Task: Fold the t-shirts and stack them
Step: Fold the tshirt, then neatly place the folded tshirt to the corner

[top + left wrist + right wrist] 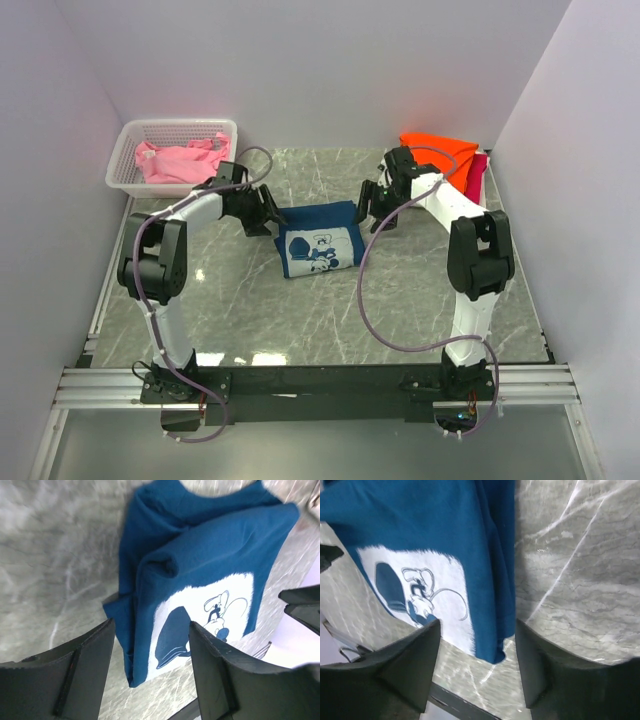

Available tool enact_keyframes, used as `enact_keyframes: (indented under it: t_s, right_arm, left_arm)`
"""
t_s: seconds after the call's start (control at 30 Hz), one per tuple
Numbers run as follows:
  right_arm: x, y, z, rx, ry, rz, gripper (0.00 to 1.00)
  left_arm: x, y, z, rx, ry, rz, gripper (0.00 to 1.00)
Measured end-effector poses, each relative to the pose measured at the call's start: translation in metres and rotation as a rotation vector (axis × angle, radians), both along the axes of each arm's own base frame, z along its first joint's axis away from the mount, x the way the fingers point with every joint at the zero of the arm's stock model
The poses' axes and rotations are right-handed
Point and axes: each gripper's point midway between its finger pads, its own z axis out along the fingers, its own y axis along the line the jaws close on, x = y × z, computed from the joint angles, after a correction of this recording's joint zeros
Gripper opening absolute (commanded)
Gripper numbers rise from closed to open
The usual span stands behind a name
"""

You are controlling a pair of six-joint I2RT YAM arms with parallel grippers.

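Note:
A dark navy t-shirt (pixel 318 240) lies folded into a rectangle mid-table, its white-and-blue print facing up. My left gripper (pixel 268 218) hovers at the shirt's left edge, open and holding nothing. In the left wrist view the navy t-shirt (pixel 200 555) lies below the left gripper (pixel 150 650), apart from both fingers. At the shirt's right edge my right gripper (pixel 368 205) is also open. The right wrist view shows the shirt's corner (pixel 495 630) under the empty right gripper (pixel 477 650). Orange (pixel 440 150) and magenta (pixel 478 172) t-shirts are stacked at the back right.
A white lattice basket (pixel 130 150) stands at the back left with a crumpled pink t-shirt (pixel 180 160) inside. White walls close in the grey marble table (pixel 250 310) on the left, back and right. A metal rail (pixel 320 385) runs along the near edge.

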Motion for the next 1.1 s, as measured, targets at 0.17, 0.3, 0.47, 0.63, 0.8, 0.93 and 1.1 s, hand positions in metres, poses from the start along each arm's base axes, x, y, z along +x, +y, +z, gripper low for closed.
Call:
enact_keyframes:
  t_s: [0.17,0.3,0.47,0.63,0.8,0.93,1.1]
  right_arm:
    - [-0.004,-0.002,-0.005,0.032,0.003,0.038,0.91]
    - [-0.003,-0.001,-0.008,0.079,-0.008,0.056,0.91]
    - [-0.004,-0.007,-0.015,0.149,0.006,0.050,0.92]
    - [0.006,-0.015,-0.018,0.215,-0.003,0.036,0.93]
    - [0.009,-0.014,-0.027,0.263,0.012,0.049,0.94]
    - [0.007,-0.009,-0.045,0.293,0.056,0.060,0.94]
    - [0.008,-0.003,-0.046,0.343,0.065,0.074,0.93]
  left_arm:
    - [-0.007,-0.007,-0.007,0.018,0.011,-0.014,0.64]
    - [-0.007,-0.006,-0.009,0.032,0.010,-0.009,0.64]
    - [-0.006,-0.005,-0.012,0.054,0.006,0.000,0.64]
    - [-0.008,-0.006,-0.021,0.068,0.023,-0.003,0.62]
    - [-0.010,-0.009,-0.034,0.075,0.049,-0.010,0.60]
    - [-0.010,-0.010,-0.040,0.072,0.060,-0.012,0.53]
    - [-0.009,-0.011,-0.044,0.067,0.062,-0.016,0.42]
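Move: The t-shirt's left edge is about 2 cm right of the left hand, 3 cm back and 6 cm down; the basket is some 15 cm ahead of that hand and 21 cm left. For the right hand, the t-shirt's right edge is about 2 cm left, 3 cm back and 8 cm down, with the folded stack roughly 12 cm ahead and 15 cm right. Both hands sink about 4.5 cm towards the t-shirt's side edges, left closing partway, right opening wide and tilting inward. ##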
